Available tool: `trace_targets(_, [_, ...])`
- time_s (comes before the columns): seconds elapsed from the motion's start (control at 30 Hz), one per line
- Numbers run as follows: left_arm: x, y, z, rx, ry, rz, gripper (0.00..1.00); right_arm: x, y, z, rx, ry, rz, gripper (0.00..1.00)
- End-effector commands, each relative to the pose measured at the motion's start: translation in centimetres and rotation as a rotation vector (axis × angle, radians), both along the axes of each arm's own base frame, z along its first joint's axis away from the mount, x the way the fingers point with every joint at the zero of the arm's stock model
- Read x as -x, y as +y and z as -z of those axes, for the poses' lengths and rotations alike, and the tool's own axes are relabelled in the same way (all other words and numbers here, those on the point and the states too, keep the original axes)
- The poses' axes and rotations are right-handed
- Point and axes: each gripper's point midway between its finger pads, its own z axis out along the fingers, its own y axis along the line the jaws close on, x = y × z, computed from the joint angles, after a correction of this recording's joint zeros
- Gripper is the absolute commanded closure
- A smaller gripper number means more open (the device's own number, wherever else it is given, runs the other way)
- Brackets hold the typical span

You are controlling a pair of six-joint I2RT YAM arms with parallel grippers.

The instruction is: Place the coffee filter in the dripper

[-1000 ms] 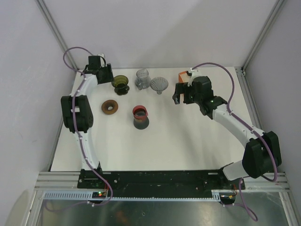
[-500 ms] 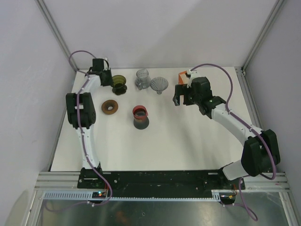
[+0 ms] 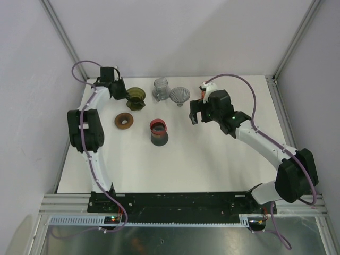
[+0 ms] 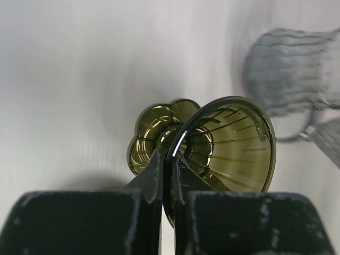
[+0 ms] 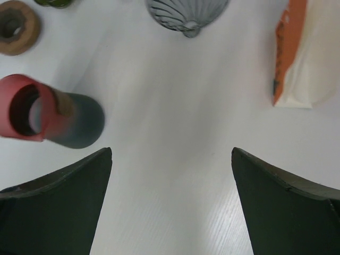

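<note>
An olive-green glass dripper (image 3: 136, 97) stands at the back left of the table. My left gripper (image 3: 123, 94) is shut on its rim; the left wrist view shows the rim of the dripper (image 4: 228, 143) pinched between the two fingers of that gripper (image 4: 169, 156). An orange and white filter packet (image 5: 297, 53) lies at the back right, mostly hidden behind my right arm in the top view. My right gripper (image 3: 195, 112) is open and empty above bare table, left of the packet; the right wrist view shows this gripper (image 5: 171, 151) with nothing between its jaws.
A clear glass vessel (image 3: 161, 88) and a grey ribbed cone (image 3: 179, 95) stand beside the olive dripper; the cone also shows in the right wrist view (image 5: 187, 13). A brown ring (image 3: 125, 120) and a red-rimmed grey cup (image 3: 158, 132) sit mid-table.
My right arm has moved left, away from the filter packet, its gripper still open. My left gripper stays on the olive dripper, which has shifted only slightly.
</note>
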Motion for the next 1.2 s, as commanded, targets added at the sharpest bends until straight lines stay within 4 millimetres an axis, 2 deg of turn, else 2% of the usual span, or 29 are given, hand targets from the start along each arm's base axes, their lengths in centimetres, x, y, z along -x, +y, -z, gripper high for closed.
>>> trace_targets(0.0, [1.8,-2.5,-10.8,0.153,-0.177,0.017,1.00,0.8,2.4,-6.5,-0.003,-0.214,-0.088,0.01])
trace_targets(0.13, [4.4,-3.3,-13.6,0.198,-0.209,0.032,1.00,2.3,4.8,-8.7,-0.035,-0.290,-0.163,0.01])
trace_targets(0.3, [8.3,-6.2,-16.1,0.268,-0.227,0.073,1.00,3.9,7.8,-10.9,-0.065,-0.385,-0.249,0.04])
trace_targets(0.43, [11.4,-8.0,-18.5,0.294,-0.268,0.106,1.00,5.1,10.8,-13.4,-0.122,-0.492,-0.324,0.17])
trace_targets(0.53, [13.4,-9.1,-19.7,0.284,-0.297,0.131,1.00,6.0,12.9,-14.6,-0.143,-0.564,-0.373,0.21])
trace_targets(0.63, [14.8,-9.7,-21.0,0.289,-0.324,0.146,1.00,6.5,14.4,-14.8,-0.156,-0.596,-0.411,0.24])
trace_targets(0.77, [16.2,-10.4,-21.7,0.303,-0.328,0.163,1.00,6.7,15.9,-14.4,-0.174,-0.585,-0.450,0.26])
trace_targets(0.9, [17.2,-11.2,-21.4,0.316,-0.310,0.186,1.00,5.4,16.4,-14.1,-0.159,-0.586,-0.400,0.28])
trace_targets(1.17, [18.2,-11.9,-20.6,0.316,-0.289,0.201,1.00,4.1,17.4,-13.4,-0.149,-0.585,-0.369,0.35])
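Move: The left hand already pinches the dripper's rim, its middle some 5 cm to the right; the carafe it is carried to stands about 20 cm back and 18 cm right. The wooden ring lies 11 cm straight back, the glass pitcher 18 cm right and 4 cm farther out. From the open right hand the dripper is 18 cm ahead, 30 cm left and 12 cm lower; the carafe is 17 cm left and 4 cm back. Left lifts the dripper about 20 cm, back-right over the carafe; the narrowing right gripper swings left towards the dripper. ##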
